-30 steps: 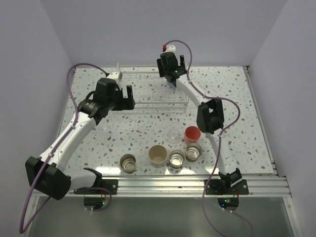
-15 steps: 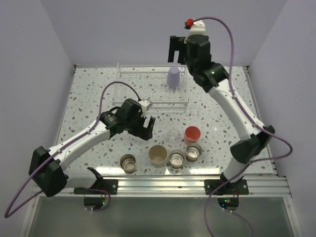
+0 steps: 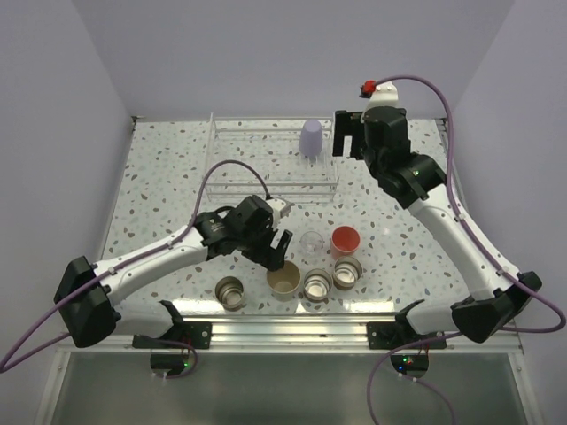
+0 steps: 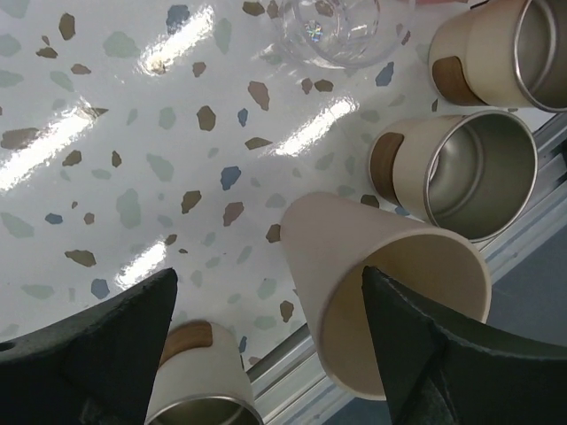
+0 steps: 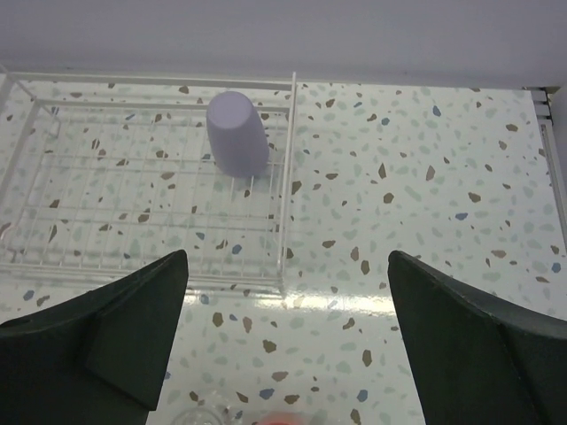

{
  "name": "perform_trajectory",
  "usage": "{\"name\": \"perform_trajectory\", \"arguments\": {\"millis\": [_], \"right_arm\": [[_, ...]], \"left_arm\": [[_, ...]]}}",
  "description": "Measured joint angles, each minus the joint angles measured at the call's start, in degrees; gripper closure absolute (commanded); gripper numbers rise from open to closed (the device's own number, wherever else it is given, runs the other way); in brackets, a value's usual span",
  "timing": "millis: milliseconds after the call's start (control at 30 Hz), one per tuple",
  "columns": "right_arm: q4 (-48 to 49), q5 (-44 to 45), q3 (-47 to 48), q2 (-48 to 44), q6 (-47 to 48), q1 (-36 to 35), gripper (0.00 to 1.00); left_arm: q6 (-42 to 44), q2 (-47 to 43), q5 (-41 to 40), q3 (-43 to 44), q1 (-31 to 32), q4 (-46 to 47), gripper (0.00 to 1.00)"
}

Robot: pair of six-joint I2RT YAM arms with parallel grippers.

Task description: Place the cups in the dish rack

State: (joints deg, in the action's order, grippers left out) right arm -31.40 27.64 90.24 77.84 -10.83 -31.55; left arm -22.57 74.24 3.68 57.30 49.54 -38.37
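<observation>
The clear wire dish rack (image 3: 232, 184) stands at the back of the table, with the lavender cup (image 3: 312, 137) upside down inside it at its right end. In the front row stand the beige cup (image 3: 283, 279), the clear cup (image 3: 311, 241), the red-pink cup (image 3: 345, 239) and three silvery-rimmed cups (image 3: 230, 292) (image 3: 317, 283) (image 3: 347, 273). My left gripper (image 3: 271, 253) is low over the beige cup (image 4: 381, 283), open. One finger (image 4: 425, 354) is at the cup's mouth and the other is outside its wall. My right gripper (image 3: 349, 134) hangs open and empty, raised just right of the rack (image 5: 288, 177).
A metal rail (image 3: 354, 332) runs along the near table edge in front of the cup row. A silvery-rimmed cup (image 4: 199, 385) sits close to my left gripper's other finger. Walls close the table on three sides. The lavender cup (image 5: 237, 133) stands by the rack's right rail.
My left arm swung from beside the rack down to the beige cup. My right arm rose off the rack and moved right, leaving the lavender cup inside it.
</observation>
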Motion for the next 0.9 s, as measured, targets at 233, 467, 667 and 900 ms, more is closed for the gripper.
{"name": "perform_trajectory", "arguments": {"millis": [233,467,667,900], "right_arm": [[-1.2,0.1,-1.7,-0.2,-0.1,0.0,0.02],[-1.8,0.1,-2.5,-1.0,-0.3,0.0,0.02],[-4.2,-0.9,0.3,-1.2,-1.0,0.0,0.02],[-4.6,-9.1,12.7,-0.5,-4.3,0.0,0.02]], "left_arm": [[-2.6,-0.3,-1.8,-3.2,2.0,-0.3,0.38],[-2.4,2.9,-1.4,-3.1,2.1,1.6,1.00],[1.6,11.0,-5.5,9.8,1.7,-1.9,1.00],[6.0,10.4,-14.6,28.3,-11.6,-4.5,1.00]]}}
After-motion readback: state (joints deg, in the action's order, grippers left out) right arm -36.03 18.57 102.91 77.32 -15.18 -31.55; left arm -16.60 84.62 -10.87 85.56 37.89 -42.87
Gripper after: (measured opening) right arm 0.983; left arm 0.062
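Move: The beige cup is the left gripper's target. Its middle is about 4 cm to that hand's right, barely 1 cm back and some 7 cm below, so the fingers hang over its left rim. One steel cup is about 10 cm left and 4 cm back, another 12 cm right and 2 cm back. The clear cup is 11 cm right and 8 cm ahead. From the right hand the beige cup is roughly 21 cm back, 18 cm left and 31 cm down. Lower the open left gripper about 3 cm, easing slightly back, so the fingers straddle the beige cup's left wall. Pinch the wall shut with one finger inside the mouth. Then speed up and forward, about 15 cm each, towards the rack, tipping the fingers upward some 20 degrees and turning counter-clockwise. Keep the right gripper open; let it dip slightly, then raise it about 8 cm. ##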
